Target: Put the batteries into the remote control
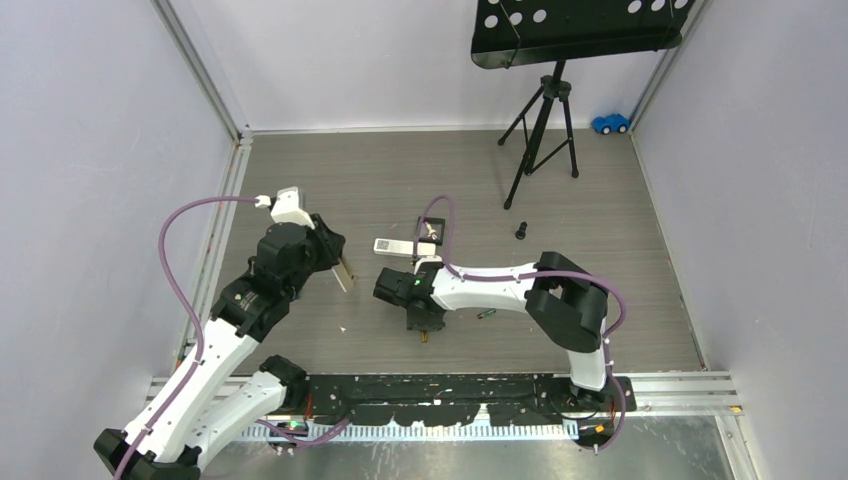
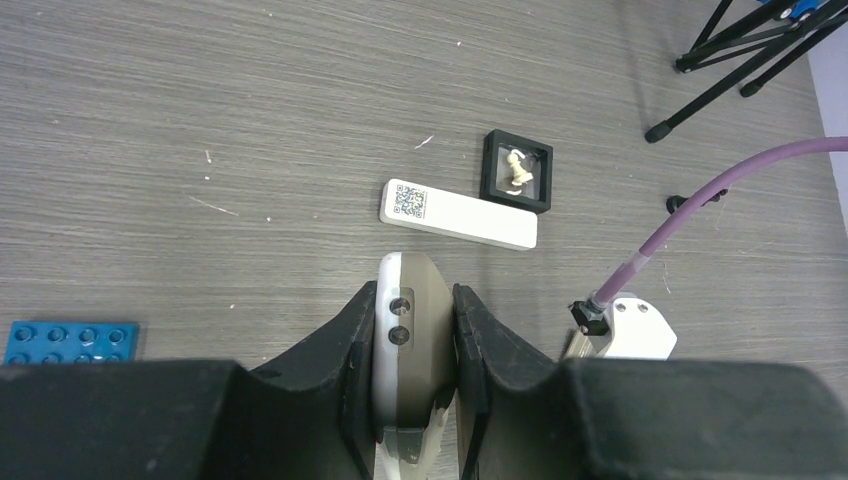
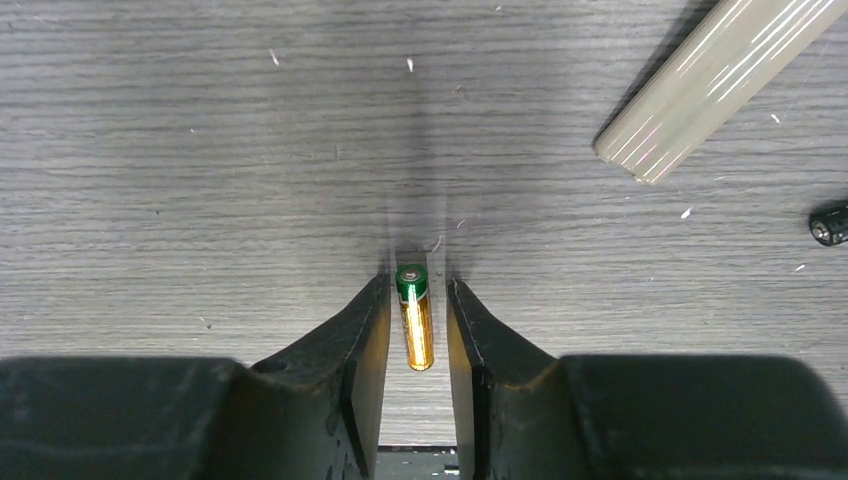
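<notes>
My left gripper (image 2: 418,310) is shut on the remote control (image 2: 415,325), squeezing its white front and grey-beige back and holding it above the table; from above it sticks out of the gripper (image 1: 345,272). Near the front of the table my right gripper (image 3: 416,300) stands open, low over the wood. A gold battery with a green end (image 3: 414,320) lies between its fingers with a gap on each side; in the top view this battery is a small orange speck (image 1: 425,338). Another small dark battery (image 1: 487,314) lies to the right of that gripper.
A shorter white remote (image 2: 458,214) and a black framed box (image 2: 517,171) lie mid-table. A stubby black peg (image 1: 521,231) sits near the music stand tripod (image 1: 540,130). A blue brick (image 2: 70,342) lies at the left. A grey-beige bar (image 3: 700,80) crosses the right wrist view's top right.
</notes>
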`<move>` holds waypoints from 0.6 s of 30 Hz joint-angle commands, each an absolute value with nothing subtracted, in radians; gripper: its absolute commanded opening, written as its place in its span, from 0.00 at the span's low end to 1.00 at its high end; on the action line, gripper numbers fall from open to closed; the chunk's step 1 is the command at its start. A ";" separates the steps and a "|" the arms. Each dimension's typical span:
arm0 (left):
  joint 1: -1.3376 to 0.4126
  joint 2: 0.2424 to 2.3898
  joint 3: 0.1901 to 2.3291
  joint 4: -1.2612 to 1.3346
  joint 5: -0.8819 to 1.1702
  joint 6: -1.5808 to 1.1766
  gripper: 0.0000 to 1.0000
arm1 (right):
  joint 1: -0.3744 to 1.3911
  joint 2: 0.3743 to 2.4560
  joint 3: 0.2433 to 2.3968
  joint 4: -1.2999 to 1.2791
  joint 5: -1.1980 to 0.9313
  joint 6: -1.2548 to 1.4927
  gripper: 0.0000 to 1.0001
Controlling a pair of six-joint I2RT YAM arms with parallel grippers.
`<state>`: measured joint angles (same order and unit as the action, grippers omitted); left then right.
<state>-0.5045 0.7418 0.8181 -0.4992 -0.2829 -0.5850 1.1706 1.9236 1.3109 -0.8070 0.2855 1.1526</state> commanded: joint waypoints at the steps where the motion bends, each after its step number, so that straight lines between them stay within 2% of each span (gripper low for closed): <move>1: -0.502 0.738 0.841 -0.468 -0.267 -0.567 0.00 | 1.183 1.908 1.319 -0.829 0.285 1.135 0.29; 6: -0.502 0.747 0.839 -0.460 -0.222 -0.563 0.00 | 1.183 1.894 1.303 -0.815 0.309 1.134 0.11; 11: -0.502 0.758 0.824 -0.394 -0.044 -0.529 0.00 | 1.183 1.765 1.244 -0.743 0.468 1.069 0.09; 15: -0.502 0.808 0.819 -0.309 0.278 -0.522 0.00 | 1.185 1.574 1.171 -0.622 0.588 0.934 0.08; 18: -0.502 0.863 0.819 -0.243 0.457 -0.555 0.00 | 1.186 1.377 1.022 -0.407 0.596 0.820 0.08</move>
<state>-0.5037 0.8101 0.8173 -0.3981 0.1246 -0.5423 1.1782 1.6222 1.1404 -0.6746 0.4683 0.9840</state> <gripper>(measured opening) 0.277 0.142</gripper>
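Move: The orange battery lies on the table right between the right hand's open fingertips, its middle perhaps 1 cm back. The battery cover lies roughly 7 cm ahead and 7 cm to the right of that hand, the green battery about 4 cm ahead and 12 cm right, the white remote some 17 cm ahead and 4 cm left. From the left hand, already gripping the open remote, the orange battery is around 11 cm back, 15 cm right and 22 cm below. The right fingers close on the orange battery and pinch it, then lift it off the table, slowly at first and then fast, about 6 cm up with a little forward and left, fingertips tilting some 15 degrees forward. Meanwhile the left hand keeps hold of the open remote and swings it about 7 cm right towards the right hand, slightly back, turning some 20 degrees clockwise. ##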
